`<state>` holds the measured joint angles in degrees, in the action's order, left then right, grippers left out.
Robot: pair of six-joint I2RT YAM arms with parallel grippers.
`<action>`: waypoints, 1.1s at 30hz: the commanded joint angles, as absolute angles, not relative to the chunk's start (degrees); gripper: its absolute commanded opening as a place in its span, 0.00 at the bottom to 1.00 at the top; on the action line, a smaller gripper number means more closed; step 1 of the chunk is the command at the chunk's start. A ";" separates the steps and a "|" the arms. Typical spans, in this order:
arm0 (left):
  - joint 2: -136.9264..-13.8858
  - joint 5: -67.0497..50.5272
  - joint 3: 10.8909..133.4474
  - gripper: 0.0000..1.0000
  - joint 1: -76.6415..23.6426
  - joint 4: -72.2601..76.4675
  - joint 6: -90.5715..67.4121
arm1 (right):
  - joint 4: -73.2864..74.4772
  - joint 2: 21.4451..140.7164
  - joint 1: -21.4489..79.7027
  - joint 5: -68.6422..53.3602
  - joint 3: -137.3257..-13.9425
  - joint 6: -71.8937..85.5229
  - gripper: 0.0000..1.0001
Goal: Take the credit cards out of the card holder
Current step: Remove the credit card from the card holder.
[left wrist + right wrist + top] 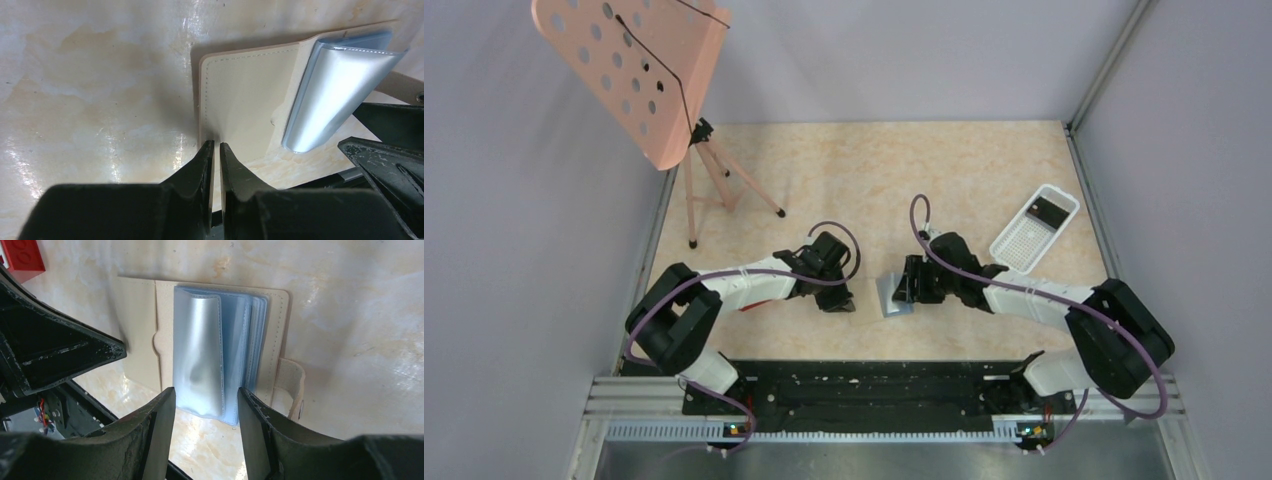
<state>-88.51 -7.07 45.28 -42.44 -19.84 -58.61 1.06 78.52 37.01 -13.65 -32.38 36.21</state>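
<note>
The card holder [891, 297] lies open on the table between my two grippers, tan cover [245, 95] down. Its light blue plastic sleeves [200, 350] face up and one of them bulges. My left gripper [216, 146] is shut on the edge of the tan cover. The right gripper [206, 395] is part shut, and its fingers straddle the near end of the blue sleeves. No card shows inside the sleeves. A dark credit card [1048, 210] lies in the white tray.
The white perforated tray [1034, 228] sits at the right, near the side wall. A pink music stand [639, 70] occupies the back left corner on thin legs. A red block [22, 260] lies just beyond the left gripper.
</note>
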 commanded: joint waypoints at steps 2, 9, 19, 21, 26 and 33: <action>-86.60 -7.59 44.82 0.14 -42.36 -18.62 -58.54 | -2.42 79.62 39.33 -15.59 -35.31 37.48 0.49; -87.06 -7.99 44.11 0.14 -42.36 -17.99 -58.58 | -4.65 82.08 41.22 -15.72 -35.96 38.89 0.49; -87.10 -8.57 43.32 0.14 -42.45 -17.14 -58.97 | -7.48 80.79 41.66 -17.28 -36.05 41.30 0.49; -87.00 -8.55 43.35 0.14 -42.45 -17.08 -59.04 | -9.30 81.01 41.76 -18.34 -35.79 42.45 0.48; -86.80 -8.61 43.25 0.14 -42.45 -17.06 -59.15 | -12.54 82.27 42.38 -19.44 -35.98 44.21 0.48; -84.49 -7.00 43.30 0.14 -42.45 -18.93 -59.58 | -14.96 84.27 43.46 -20.32 -36.75 46.13 0.49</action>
<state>-87.90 -8.10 43.66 -42.41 -18.44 -58.87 -10.85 83.20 42.09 -19.20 -33.87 44.47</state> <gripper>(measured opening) 0.140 0.487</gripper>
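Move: The clear sleeve stack in the card holder, its top leaf curled up, lies just under the right fingertips, its middle roughly 2 cm ahead, 1 cm left and 2 cm below. The bare left cover is about 6 cm left and 1 cm ahead, and the strap some 4 cm right, level fore and aft. From the nearly shut left fingertips, the stack lies around 9 cm right, 2 cm ahead and 1 cm down. The right hand, a fingertip against the curled sleeve leaf, pushes the leaf left towards the left cover, about 6 cm in all, first low and level, then also rising some 2 cm and rolling about 10 degrees, left side up; the fingers stay half open. The left hand stays practically in place, its tips low on the left cover's outer edge. ##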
